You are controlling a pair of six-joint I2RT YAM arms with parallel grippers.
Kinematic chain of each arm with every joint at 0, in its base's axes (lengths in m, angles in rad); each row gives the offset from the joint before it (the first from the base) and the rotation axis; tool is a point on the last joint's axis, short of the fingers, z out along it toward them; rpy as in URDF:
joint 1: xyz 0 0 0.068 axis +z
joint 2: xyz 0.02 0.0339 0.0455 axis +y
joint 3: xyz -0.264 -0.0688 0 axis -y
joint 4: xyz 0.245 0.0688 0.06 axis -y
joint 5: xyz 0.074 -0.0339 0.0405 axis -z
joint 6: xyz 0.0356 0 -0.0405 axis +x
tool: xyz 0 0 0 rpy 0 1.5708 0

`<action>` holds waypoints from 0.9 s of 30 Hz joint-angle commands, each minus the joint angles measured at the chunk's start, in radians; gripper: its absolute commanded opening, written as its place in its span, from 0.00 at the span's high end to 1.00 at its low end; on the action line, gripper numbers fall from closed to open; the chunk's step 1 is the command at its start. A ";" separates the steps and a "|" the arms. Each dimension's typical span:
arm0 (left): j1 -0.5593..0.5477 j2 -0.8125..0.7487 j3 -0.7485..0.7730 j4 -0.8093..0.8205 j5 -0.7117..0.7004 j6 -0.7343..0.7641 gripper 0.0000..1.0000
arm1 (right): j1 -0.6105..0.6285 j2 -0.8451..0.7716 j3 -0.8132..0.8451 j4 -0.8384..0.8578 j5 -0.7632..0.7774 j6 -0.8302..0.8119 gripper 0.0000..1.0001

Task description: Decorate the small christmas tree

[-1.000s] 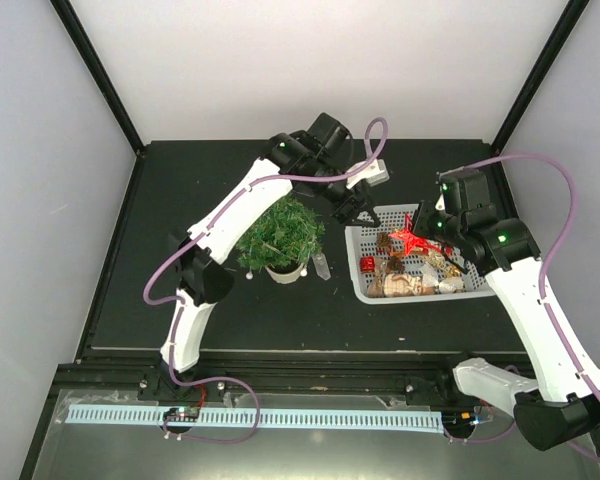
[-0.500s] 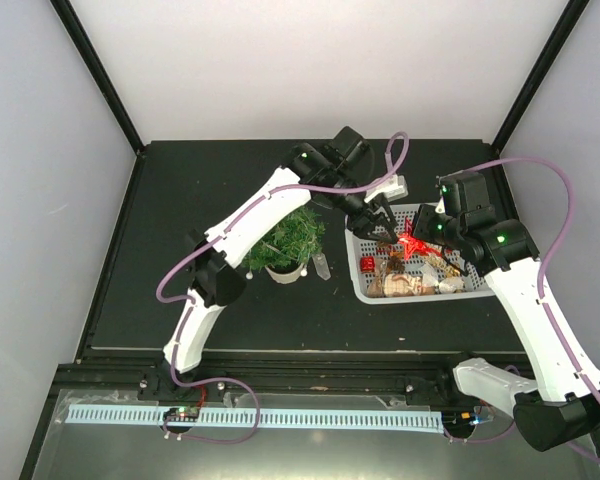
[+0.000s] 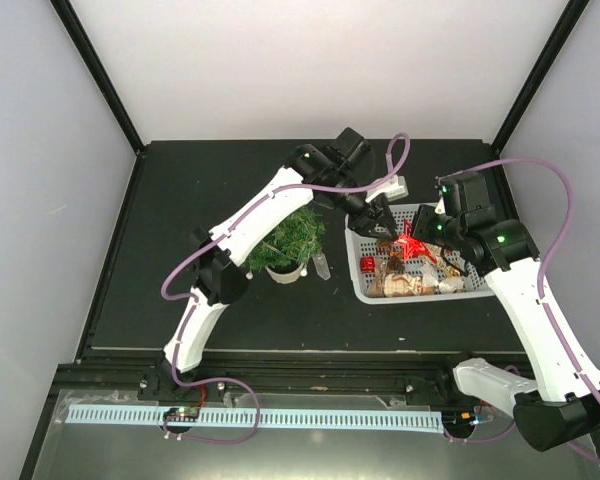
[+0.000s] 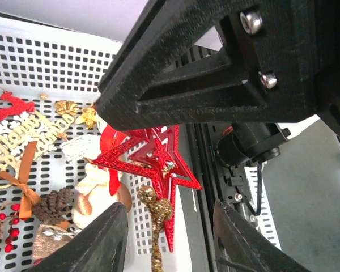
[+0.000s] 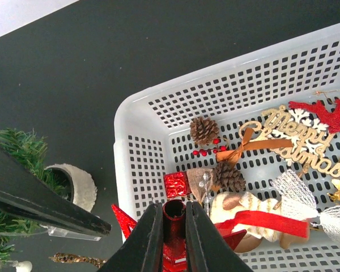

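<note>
The small christmas tree (image 3: 290, 238) stands in its whitish base (image 5: 79, 184) left of the white basket (image 3: 358, 268). My right gripper (image 3: 420, 240) hangs over the basket's left half, shut on the tube stem of a red glitter star (image 5: 174, 218). My left gripper (image 3: 378, 218) has reached over the basket's far left corner, right beside the star. In the left wrist view its jaws (image 4: 170, 241) stand open, one on either side of the star's (image 4: 158, 161) lower point and a gold glitter sprig (image 4: 153, 221), touching neither.
The basket (image 5: 141, 170) holds pine cones (image 5: 204, 129), a red gift box (image 5: 175, 185), a gold "Merry Christmas" sign (image 5: 300, 141), a red reindeer (image 5: 323, 110) and ribbon pieces. A small clear object (image 3: 320, 265) lies by the tree's base. Black frame posts rise at the back corners.
My left arm shifted a little right at the basket's corner beside the star, and its jaws narrowed. The right gripper kept the star almost still.
</note>
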 commanded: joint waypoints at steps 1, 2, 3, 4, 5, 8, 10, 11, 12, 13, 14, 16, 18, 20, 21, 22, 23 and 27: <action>-0.003 0.033 0.058 -0.003 0.010 0.005 0.61 | -0.006 -0.004 0.012 -0.011 -0.018 0.010 0.88; -0.004 0.036 0.059 -0.002 0.011 0.005 0.64 | -0.006 -0.004 0.015 -0.013 -0.019 0.009 0.88; -0.003 0.039 0.061 -0.002 0.010 0.004 0.67 | -0.006 -0.004 0.017 -0.014 -0.019 0.009 0.88; -0.004 0.041 0.062 -0.001 0.008 0.002 0.72 | -0.006 -0.005 0.020 -0.016 -0.020 0.009 0.88; -0.004 0.044 0.063 0.000 0.006 0.002 0.76 | -0.005 -0.006 0.021 -0.018 -0.021 0.009 0.88; -0.005 0.048 0.062 -0.004 0.004 0.003 0.80 | -0.005 -0.006 0.017 -0.015 -0.024 0.013 0.88; -0.009 0.050 0.063 -0.008 0.005 0.006 0.80 | -0.006 -0.007 0.015 -0.014 -0.026 0.014 0.88; -0.011 0.050 0.063 -0.008 0.005 0.008 0.80 | -0.005 -0.006 0.014 -0.011 -0.027 0.015 0.88; -0.011 0.051 0.063 -0.010 0.003 0.008 0.81 | -0.006 -0.005 0.013 -0.011 -0.029 0.015 0.88; -0.013 0.052 0.063 -0.010 0.001 0.009 0.82 | -0.005 -0.004 0.014 -0.011 -0.029 0.015 0.88; -0.014 0.054 0.063 -0.009 -0.001 0.009 0.84 | -0.006 -0.005 0.016 -0.010 -0.027 0.015 0.88; -0.016 0.059 0.063 -0.008 -0.010 0.009 0.84 | -0.006 -0.004 0.019 -0.011 -0.026 0.014 0.88; -0.017 0.063 0.062 -0.002 -0.026 0.004 0.84 | -0.006 -0.004 0.023 -0.012 -0.026 0.013 0.88; -0.017 0.070 0.062 0.003 -0.044 0.004 0.85 | -0.006 -0.004 0.026 -0.018 -0.020 0.009 0.88; -0.019 0.073 0.063 0.005 -0.053 0.004 0.86 | -0.006 -0.004 0.029 -0.022 -0.018 0.005 0.88; -0.016 0.075 0.064 0.005 -0.059 0.004 0.86 | -0.006 -0.004 0.031 -0.027 -0.015 0.003 0.88; -0.016 0.076 0.064 0.004 -0.064 0.004 0.86 | -0.006 -0.006 0.034 -0.032 -0.011 -0.001 0.88; -0.014 0.083 0.066 0.006 -0.081 0.004 0.89 | -0.006 -0.015 0.036 -0.051 0.008 -0.019 0.88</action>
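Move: The red star's gold wire stem stands almost between the left hand's open fingers, about 1 cm to their right and 1 cm below. The star, still held by the right hand, is roughly 4 cm to the right of the left hand, 1 cm back and level with it. The basket's middle lies some 10 cm right, straight ahead 0, 18 cm below; the tree stands about 22 cm left, 3 cm back and 12 cm lower. From the right hand the stem is about 5 cm left, 2 cm back and 1 cm below. The left fingers close from nearly half open to almost shut and pinch the star's gold stem from its left side, the hand easing down about 2 cm and slightly to the right as they close, its wrist barely turning. The right hand holds nearly still above the basket and keeps its grip on the star. ##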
